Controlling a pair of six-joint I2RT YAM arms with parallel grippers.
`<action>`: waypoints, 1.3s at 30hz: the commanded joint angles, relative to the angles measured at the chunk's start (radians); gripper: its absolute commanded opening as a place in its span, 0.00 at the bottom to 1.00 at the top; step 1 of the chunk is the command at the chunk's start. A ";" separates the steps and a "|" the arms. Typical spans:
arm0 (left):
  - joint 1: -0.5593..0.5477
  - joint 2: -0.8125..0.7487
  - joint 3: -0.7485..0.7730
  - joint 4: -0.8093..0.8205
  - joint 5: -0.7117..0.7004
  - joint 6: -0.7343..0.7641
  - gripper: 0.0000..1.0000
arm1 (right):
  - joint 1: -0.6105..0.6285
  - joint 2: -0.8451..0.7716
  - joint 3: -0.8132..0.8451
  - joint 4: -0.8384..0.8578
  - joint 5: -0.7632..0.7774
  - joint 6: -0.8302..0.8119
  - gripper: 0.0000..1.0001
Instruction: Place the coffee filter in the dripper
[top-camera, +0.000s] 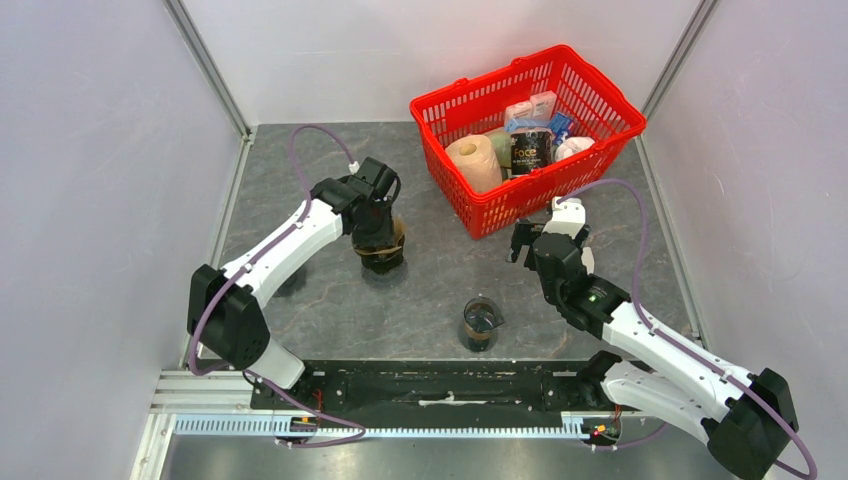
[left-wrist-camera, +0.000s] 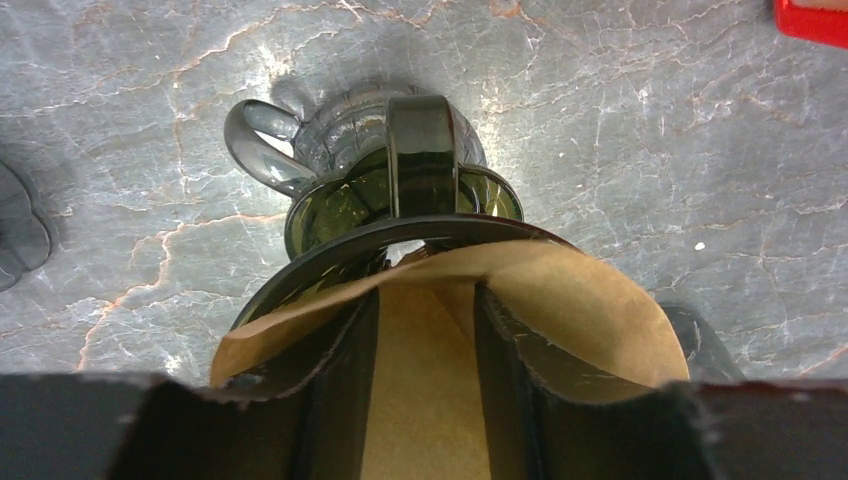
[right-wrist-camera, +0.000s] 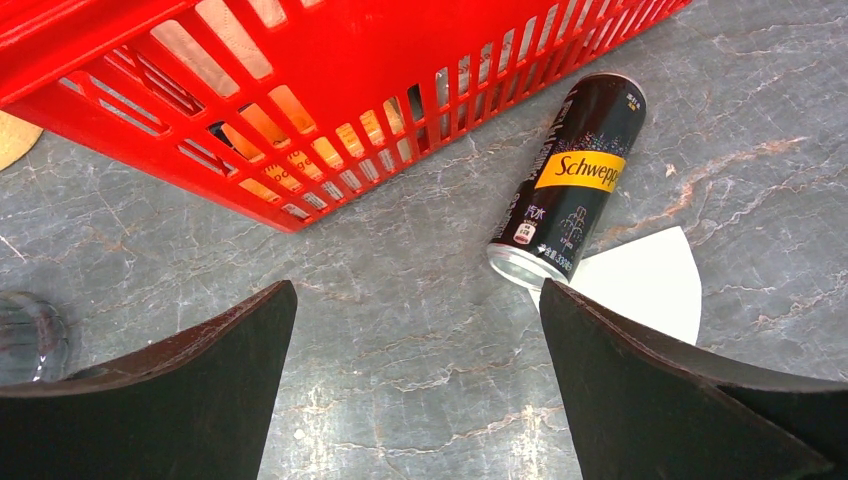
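A brown paper coffee filter stands opened as a cone in the dark green see-through dripper, whose rim curves round the paper's far side. My left gripper reaches down into the cone, both fingers inside the paper and apart, with the filter's far wall showing between them. From above, the left gripper covers the dripper at centre left. My right gripper hovers open over bare table near the basket's front corner, its fingers wide and holding nothing.
A red basket with rolls and packets stands at the back right. A black Schweppes can lies on its side by the basket, partly on a white fan-shaped paper. A glass of dark liquid stands near the front middle.
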 joint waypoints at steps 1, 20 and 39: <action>-0.011 0.013 0.030 -0.005 0.030 0.025 0.44 | 0.002 -0.010 0.010 0.032 0.026 -0.010 0.99; -0.019 0.000 0.058 -0.024 0.009 0.025 0.32 | 0.001 -0.004 0.012 0.032 0.023 -0.011 0.99; -0.034 -0.040 0.088 -0.047 -0.007 0.025 0.30 | 0.002 -0.001 0.014 0.030 0.023 -0.014 0.99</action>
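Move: In the dripper's mouth, the left fingers are already down inside the coffee filter, its middle about 1 cm below the hand point. The dripper's middle lies about 1 cm left and 2 below; the glass server stands right under it, some 9 cm below the hand. A clear cup is about 21 cm left and 3 back, the glass jug roughly 22 right and 13 back, both around 9 lower. From the idle right hand, the filter is about 35 cm left, level ahead, 4 lower. Narrowing its half-open fingers inside the filter to a bit over a quarter of their full opening, the left hand first shifts slightly right, back and down, less than 1 cm in all. It then lingers there and finally rises about 1 cm from where it began, with the fingers still among the paper and the wrist hardly turning. ##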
